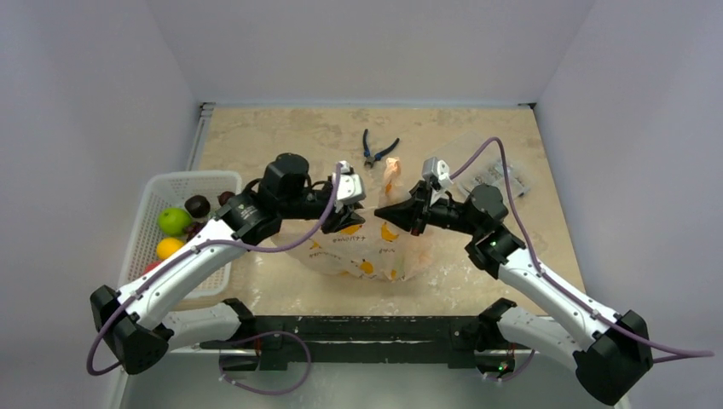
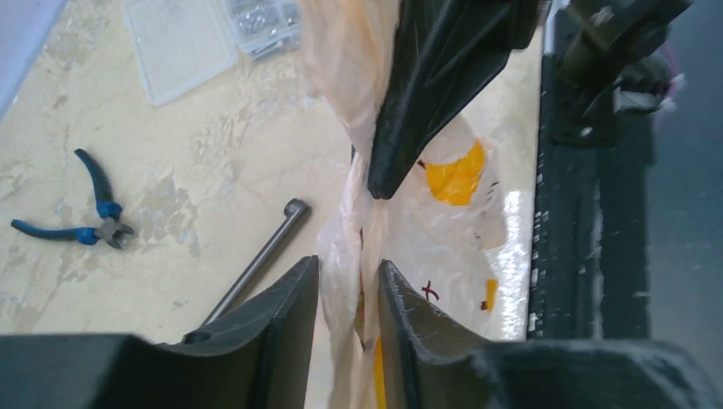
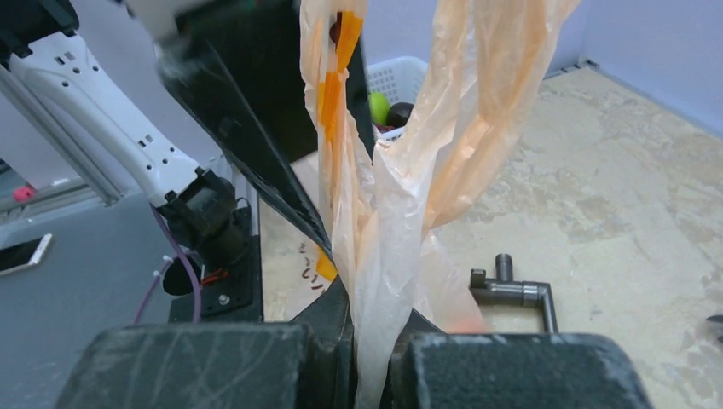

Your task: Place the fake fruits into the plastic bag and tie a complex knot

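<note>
The plastic bag point(image 1: 375, 256) lies at mid-table, pale peach with yellow marks, its handle strands pulled up and twisted. My right gripper point(image 3: 371, 328) is shut on a bunched strand point(image 3: 384, 256); in the left wrist view its black fingertip point(image 2: 379, 183) pinches the same strand. My left gripper point(image 2: 348, 268) is nearly shut and closing, with the twisted strand point(image 2: 362, 230) running between its fingers. From above, both grippers point(image 1: 365, 209) point(image 1: 381, 210) meet tip to tip over the bag, and one handle end point(image 1: 392, 175) sticks up. The fingers hide any knot. Fake fruits, green point(image 1: 174, 221), orange point(image 1: 169, 247) and dark point(image 1: 198, 205), lie in the basket.
A white mesh basket point(image 1: 183, 181) stands at the left edge. Blue-handled pliers point(image 1: 375, 153) lie behind the bag, and a clear plastic box point(image 1: 499, 175) sits at the back right. A bent metal rod point(image 3: 520, 291) lies beside the bag. The black base rail point(image 1: 358, 328) runs along the near edge.
</note>
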`<action>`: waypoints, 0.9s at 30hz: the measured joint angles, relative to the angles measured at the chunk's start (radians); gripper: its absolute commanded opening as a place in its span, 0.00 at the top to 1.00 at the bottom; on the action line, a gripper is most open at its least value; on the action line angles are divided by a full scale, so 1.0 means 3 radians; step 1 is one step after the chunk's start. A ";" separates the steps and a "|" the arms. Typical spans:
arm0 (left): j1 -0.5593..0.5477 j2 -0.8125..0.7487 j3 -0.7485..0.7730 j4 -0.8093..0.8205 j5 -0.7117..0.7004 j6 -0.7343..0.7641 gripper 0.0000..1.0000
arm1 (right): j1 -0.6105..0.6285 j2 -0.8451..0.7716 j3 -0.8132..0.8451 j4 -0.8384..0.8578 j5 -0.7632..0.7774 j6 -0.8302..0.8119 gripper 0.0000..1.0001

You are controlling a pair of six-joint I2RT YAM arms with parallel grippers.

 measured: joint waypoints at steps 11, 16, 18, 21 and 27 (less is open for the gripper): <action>-0.0638 0.0116 -0.0749 0.0954 -0.0904 0.0633 1.00 | -0.0085 0.0089 -0.0224 0.0251 0.0412 0.1151 1.00; -0.0818 0.0144 -0.0886 0.1227 -0.1197 0.0888 1.00 | -0.0109 0.0160 -0.0308 0.0281 0.0621 0.1667 1.00; -0.0888 0.0186 -0.0921 0.1298 -0.1316 0.0998 1.00 | -0.0113 0.0209 -0.0315 0.0282 0.0666 0.1816 1.00; -0.0974 0.0243 -0.0933 0.1315 -0.1464 0.1115 1.00 | -0.0118 0.0280 -0.0326 0.0287 0.0674 0.1933 1.00; -0.1054 0.0304 -0.0898 0.1158 -0.1455 0.1114 1.00 | -0.0149 0.0328 -0.0347 0.0413 0.0754 0.2029 0.56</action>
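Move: The bag's gathered neck hangs between the left hand's half-open fingers, level with them and about 1 cm to their right. The filled bag lies some 4 cm back of that hand and 20 cm below, neither left nor right; the metal bar is about 7 cm ahead, 2 cm left and 27 cm below, the pliers 19 cm ahead, 2 cm right, equally low. From the right hand, which holds the bag's top, the neck lies 1 cm back, 2 cm left and 4 cm below. The bag's neck is pinched as the left fingers shut fully on it, then drawn down about 9 cm and some 5 cm to the right, the left wrist rolling its top backward about 25 degrees. The right hand keeps the bag's top gripped while going about 4 cm down and 4 cm forward, rolling its top forward nearly 40 degrees, and only at the end starts to part its fingers. ##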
